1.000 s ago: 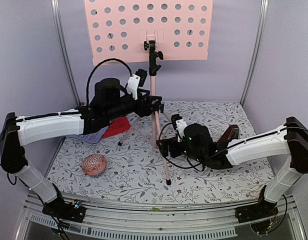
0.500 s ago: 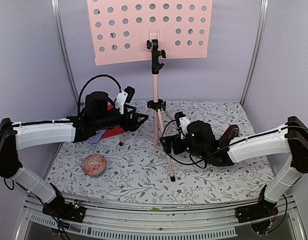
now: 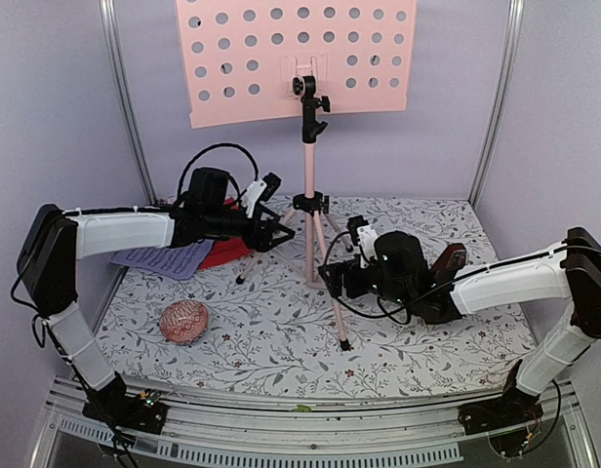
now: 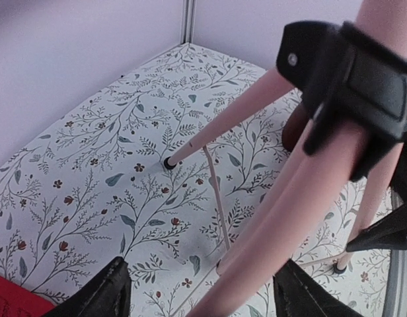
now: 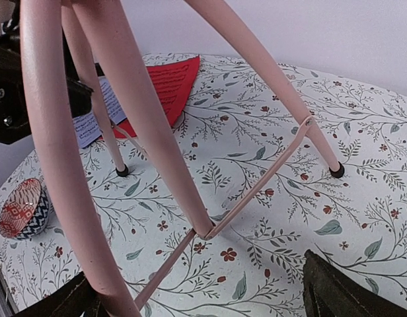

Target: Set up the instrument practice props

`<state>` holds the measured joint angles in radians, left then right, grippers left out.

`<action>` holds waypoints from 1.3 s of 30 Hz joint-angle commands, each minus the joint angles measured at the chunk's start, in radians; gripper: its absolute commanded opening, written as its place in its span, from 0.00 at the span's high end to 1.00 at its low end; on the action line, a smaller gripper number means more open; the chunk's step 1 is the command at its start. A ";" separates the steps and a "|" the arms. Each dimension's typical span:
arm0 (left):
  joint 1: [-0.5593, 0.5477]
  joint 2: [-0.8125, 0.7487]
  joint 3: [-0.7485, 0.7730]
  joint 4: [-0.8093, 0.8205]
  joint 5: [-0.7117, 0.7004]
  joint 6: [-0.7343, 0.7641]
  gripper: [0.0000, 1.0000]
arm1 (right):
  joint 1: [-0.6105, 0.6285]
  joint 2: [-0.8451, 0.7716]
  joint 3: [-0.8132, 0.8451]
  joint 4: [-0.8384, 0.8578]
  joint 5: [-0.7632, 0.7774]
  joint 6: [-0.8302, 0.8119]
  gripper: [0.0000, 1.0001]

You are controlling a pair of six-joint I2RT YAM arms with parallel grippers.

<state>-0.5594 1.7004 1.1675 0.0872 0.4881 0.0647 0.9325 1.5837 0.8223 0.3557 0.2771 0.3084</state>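
Note:
The pink music stand [image 3: 308,175] stands upright on its tripod at mid-table, its perforated desk [image 3: 296,58] high at the back. My left gripper [image 3: 281,234] is just left of the black leg hub [image 4: 349,79], open, and a pink leg [image 4: 269,218] passes between its fingers [image 4: 104,294] with a gap on both sides. My right gripper [image 3: 330,278] is open at the front leg [image 5: 144,132], holding nothing. Lavender [image 3: 164,258] and red [image 3: 222,252] sheet-music pages lie flat at the left. The dark red-brown metronome [image 3: 447,263] stands behind my right arm.
A round patterned red bowl-like object [image 3: 185,322] sits near the front left. Lilac walls with metal posts [image 3: 125,107] close in the floral table [image 3: 427,341] on three sides. The tripod's thin braces [image 5: 256,188] and rubber feet [image 5: 336,172] spread over the middle.
The stand has shifted a little to the right and now stands straighter. My left arm drew back from the hub, then swung in again beside the legs. My right gripper followed the stand rightward.

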 commanded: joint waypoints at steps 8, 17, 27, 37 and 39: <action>0.002 0.070 0.067 -0.115 0.073 0.087 0.52 | -0.087 -0.005 -0.010 -0.043 -0.090 -0.043 0.01; -0.054 -0.003 -0.007 -0.101 -0.037 0.065 0.89 | -0.149 0.033 0.056 -0.089 -0.125 -0.101 0.01; -0.198 -0.095 -0.096 -0.083 -0.315 -0.013 1.00 | -0.241 0.108 0.149 -0.125 -0.154 -0.186 0.01; -0.404 -0.046 0.015 -0.189 -0.677 -0.237 1.00 | -0.334 0.283 0.324 -0.109 -0.212 -0.257 0.01; -0.439 -0.025 0.042 -0.213 -0.728 -0.292 1.00 | -0.350 0.324 0.371 -0.104 -0.235 -0.274 0.01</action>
<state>-0.8970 1.6539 1.1389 -0.0467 -0.1604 -0.1352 0.6437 1.8256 1.0920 0.2161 0.0357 0.0612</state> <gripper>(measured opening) 0.112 0.989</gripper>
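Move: The left hand hangs open around the upper part of the tripod's left leg, the pinching spot roughly 2 cm to its right, level fore-and-aft and 2 cm lower. The stand's hub is about 3 cm ahead of this hand, 5 cm right and 5 cm up. The red sheet lies some 9 cm ahead, 15 cm left, 19 cm down. From the wide-open right hand, the front leg passes about 1 cm ahead and 2 cm left, at hand height. The left fingers close on the tripod's upper left leg and pinch it as the hand sinks about 3 cm, then keep hold while drawing it back some 5 cm and a little right, the wrist turning counter-clockwise about 20 degrees. The right hand stays wide open and reaches forward about 11 cm past the post's right side, drifting right and slightly down beside the swinging front leg. ##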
